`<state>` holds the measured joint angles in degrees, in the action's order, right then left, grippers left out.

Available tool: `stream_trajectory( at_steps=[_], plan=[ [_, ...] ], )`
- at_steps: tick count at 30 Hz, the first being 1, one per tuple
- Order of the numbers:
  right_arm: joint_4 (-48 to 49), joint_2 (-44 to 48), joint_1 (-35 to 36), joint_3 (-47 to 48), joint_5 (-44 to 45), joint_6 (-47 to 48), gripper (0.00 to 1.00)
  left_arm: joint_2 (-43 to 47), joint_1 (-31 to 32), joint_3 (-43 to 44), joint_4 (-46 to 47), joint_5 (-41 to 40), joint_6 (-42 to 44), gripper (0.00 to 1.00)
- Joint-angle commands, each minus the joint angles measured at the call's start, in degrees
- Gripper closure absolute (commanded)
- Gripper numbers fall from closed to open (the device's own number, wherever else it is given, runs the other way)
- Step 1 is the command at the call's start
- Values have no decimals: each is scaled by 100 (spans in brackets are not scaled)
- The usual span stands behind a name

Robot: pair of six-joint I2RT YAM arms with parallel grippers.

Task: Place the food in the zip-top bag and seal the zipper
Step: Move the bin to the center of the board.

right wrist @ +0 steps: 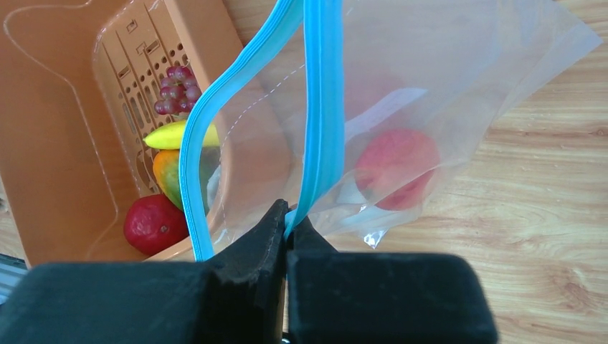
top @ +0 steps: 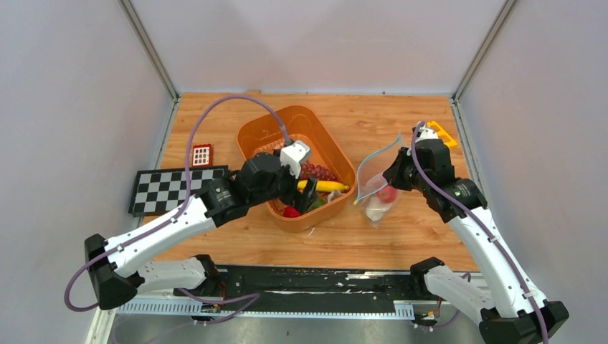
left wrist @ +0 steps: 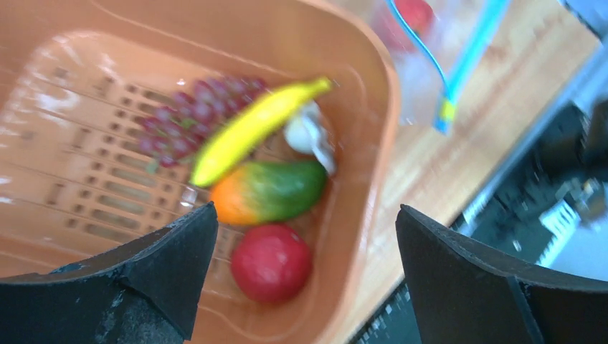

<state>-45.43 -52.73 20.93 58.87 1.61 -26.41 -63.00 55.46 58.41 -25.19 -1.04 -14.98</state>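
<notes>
The clear zip-top bag [top: 380, 195] lies right of the orange basket [top: 252, 135], its mouth held up and open. My right gripper [right wrist: 288, 218] is shut on one side of the teal zipper [right wrist: 323, 107]. A red round fruit [right wrist: 396, 166] and a white piece [top: 375, 210] are inside the bag. My left gripper [left wrist: 307, 215] is open over the basket's near end, with nothing between its fingers. Below it lie a red fruit [left wrist: 271, 263], a green-and-orange piece [left wrist: 269, 192], a banana [left wrist: 251, 129], purple grapes [left wrist: 190, 118] and a white garlic-like piece [left wrist: 305, 132].
A small red grid block [top: 202, 155] and a black-and-white checkerboard [top: 176, 188] lie left of the basket. A yellow item [top: 443, 134] sits at the back right, behind my right arm. Grey walls close in the table on three sides.
</notes>
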Motion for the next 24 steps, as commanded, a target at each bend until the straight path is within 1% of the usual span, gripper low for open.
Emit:
stream_trajectory(
  at_steps=[1, 4, 9, 12, 15, 19, 22, 24],
  plan=[
    [43, 76, -10, -49, 178, 27, 100, -391, -521, 397, 77, -981, 205, 0],
    [172, 117, -10, -145, 247, 74, 100, -988, -903, 552, 5, -798, -25, 0],
    [486, 113, -10, -344, 177, 205, 100, -1859, -1239, 584, 259, -418, -130, 0],
    [680, 54, -10, -439, 83, 240, 100, -2502, -1443, 585, 768, -364, -470, 0],
    [777, -59, -11, -483, 74, 289, 100, -3167, -1485, 574, 1465, -385, -696, 0],
    [798, -164, -10, -482, 103, 332, 100, -3794, -1486, 788, 1734, -707, -314, 0],
    [816, -204, -23, -470, 76, 324, 100, -4173, -1487, 953, 1697, -888, 106, 1],
    [833, -218, -19, -457, 1, 323, 100, -4312, -1486, 1019, 1645, -1093, 224, 4]
  ],
)
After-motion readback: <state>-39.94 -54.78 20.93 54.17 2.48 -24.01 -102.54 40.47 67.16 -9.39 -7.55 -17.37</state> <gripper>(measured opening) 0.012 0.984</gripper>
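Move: The bin already stands in mid-board, with the left hand open above its near part. The grapes on the bin floor lie about 17 cm ahead of that hand, 3 cm to its right and 19 cm below. The banana is some 4 cm nearer than the grapes and 2 cm farther right, and the mango is about 9 cm nearer than the grapes. From the right hand, which holds the bag, the grapes are roughly 14 cm ahead, 18 cm left and 18 cm below. With the bin already let go, the left hand reaches about 17 cm forward, lifting a touch at first and then plunging some 16 cm down into the bin, until its wide-open fingers come close about the grapes, just past the banana; on the way the wrist swings roughly 20 degrees counter-clockwise, with a slight roll. The right hand keeps its shut pinch on the bag's zipper edge and sinks about 3 cm, easing slightly forward. ##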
